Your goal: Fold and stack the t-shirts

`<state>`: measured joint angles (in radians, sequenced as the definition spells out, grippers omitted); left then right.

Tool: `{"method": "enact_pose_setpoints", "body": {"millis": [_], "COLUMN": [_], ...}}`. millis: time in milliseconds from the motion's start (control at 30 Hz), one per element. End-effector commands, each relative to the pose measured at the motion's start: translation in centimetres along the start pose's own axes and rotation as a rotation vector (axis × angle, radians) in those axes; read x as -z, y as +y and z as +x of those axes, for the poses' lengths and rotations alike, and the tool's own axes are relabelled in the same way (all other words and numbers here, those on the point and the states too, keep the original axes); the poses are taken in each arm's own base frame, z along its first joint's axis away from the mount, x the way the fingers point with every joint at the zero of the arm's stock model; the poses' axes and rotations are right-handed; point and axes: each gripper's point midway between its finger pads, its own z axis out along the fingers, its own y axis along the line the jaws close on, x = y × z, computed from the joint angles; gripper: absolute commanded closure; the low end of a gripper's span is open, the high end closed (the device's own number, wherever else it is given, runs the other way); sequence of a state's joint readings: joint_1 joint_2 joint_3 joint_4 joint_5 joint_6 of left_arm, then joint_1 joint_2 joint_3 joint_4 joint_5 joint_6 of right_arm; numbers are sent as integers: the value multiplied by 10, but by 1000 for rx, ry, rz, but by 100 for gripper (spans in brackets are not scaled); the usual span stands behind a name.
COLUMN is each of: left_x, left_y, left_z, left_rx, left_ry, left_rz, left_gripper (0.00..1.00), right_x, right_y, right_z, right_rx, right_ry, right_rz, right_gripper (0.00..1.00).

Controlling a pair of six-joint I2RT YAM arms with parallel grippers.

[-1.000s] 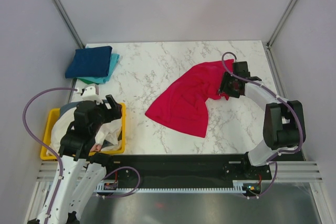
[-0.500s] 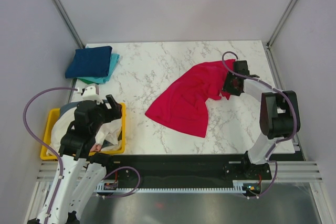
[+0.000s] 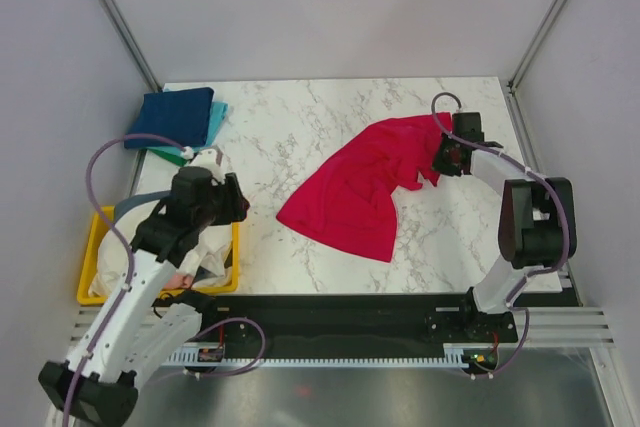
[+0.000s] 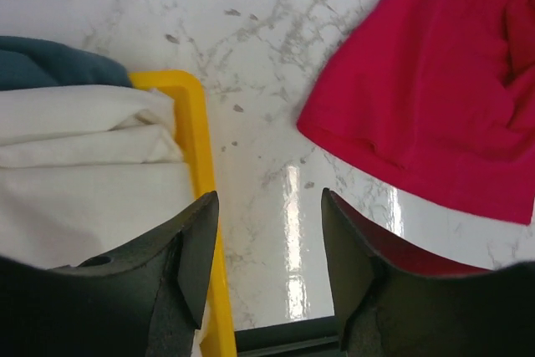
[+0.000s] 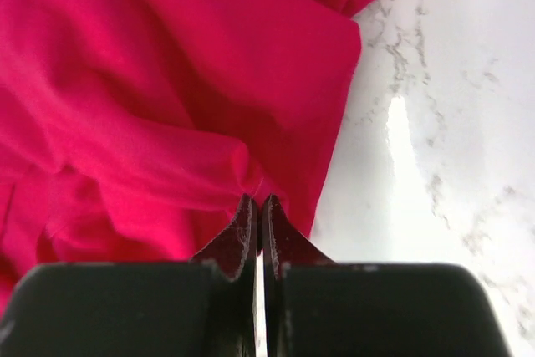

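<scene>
A red t-shirt [image 3: 355,187] lies crumpled on the marble table, right of centre. My right gripper [image 3: 447,155] is at its far right edge, shut on a pinch of the red t-shirt [image 5: 167,81]; its fingertips [image 5: 257,202] meet on a bunched fold. My left gripper [image 3: 232,205] is open and empty, low over the right rim of the yellow bin [image 3: 237,242]. In the left wrist view the gripper [image 4: 269,206] frames bare marble, with the red t-shirt [image 4: 435,106] ahead to the right. A dark blue folded shirt [image 3: 172,115] lies on a teal one [image 3: 210,127] at the far left.
The yellow bin [image 4: 199,140] at the near left holds a white shirt [image 4: 84,173] and a grey-blue one [image 4: 42,64]. Frame posts and walls close the table at the back and sides. A black rail runs along the near edge.
My left arm has swung forward and right, from over the bin to its right rim. My right gripper has shifted slightly farther back with the shirt's edge.
</scene>
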<state>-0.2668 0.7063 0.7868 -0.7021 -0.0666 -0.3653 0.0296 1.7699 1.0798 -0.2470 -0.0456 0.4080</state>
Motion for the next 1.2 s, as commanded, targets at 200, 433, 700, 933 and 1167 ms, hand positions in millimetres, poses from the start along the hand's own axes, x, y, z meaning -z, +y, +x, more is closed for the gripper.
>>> {"method": "enact_pose_setpoints", "body": {"millis": [200, 433, 700, 933, 1167], "left_x": [-45, -105, -126, -132, -144], "left_y": [-110, -151, -181, -178, -169], "left_z": [36, 106, 141, 134, 136], "left_rx": [-208, -260, -334, -349, -403], "left_ry": [200, 387, 428, 384, 383], "left_rz": [108, 151, 151, 99, 41], "left_gripper": [38, 43, 41, 42, 44], "right_x": [155, 189, 190, 192, 190], "right_y": [33, 34, 35, 39, 41], "right_z": [-92, -64, -50, -48, -46], "right_rx": [27, 36, 43, 49, 50], "right_ry": [-337, -326, -300, -296, -289], "right_rz": [-73, -131, -155, -172, -180], "right_gripper": [100, 100, 100, 100, 100]}}
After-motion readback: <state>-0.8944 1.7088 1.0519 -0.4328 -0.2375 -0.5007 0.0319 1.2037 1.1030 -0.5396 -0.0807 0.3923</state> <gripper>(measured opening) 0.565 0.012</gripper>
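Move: The red t-shirt's near edge, about midway along, lies some 22 cm to the left hand's right, barely 1 cm ahead and about 17 cm below; the yellow tub's middle is roughly 16 cm to that hand's left, 3 cm back and 14 cm lower. The right hand already pinches the shirt's right side: from it that near edge is about 22 cm left, 17 cm back and 3 cm down, while the far corner lies about 16 cm ahead and 1 cm right, slightly lower. The red t-shirt, still pinched in the right fingers, is pulled up about 22 cm while they tilt upward, then carried back some 6 cm as the hand sinks about 4 cm and holds. Meanwhile the open left hand swings about 21 cm right and 15 cm down from beside the tub to the shirt's near edge, turning clockwise and tipping its fingers down; whether it touches can't be seen. ##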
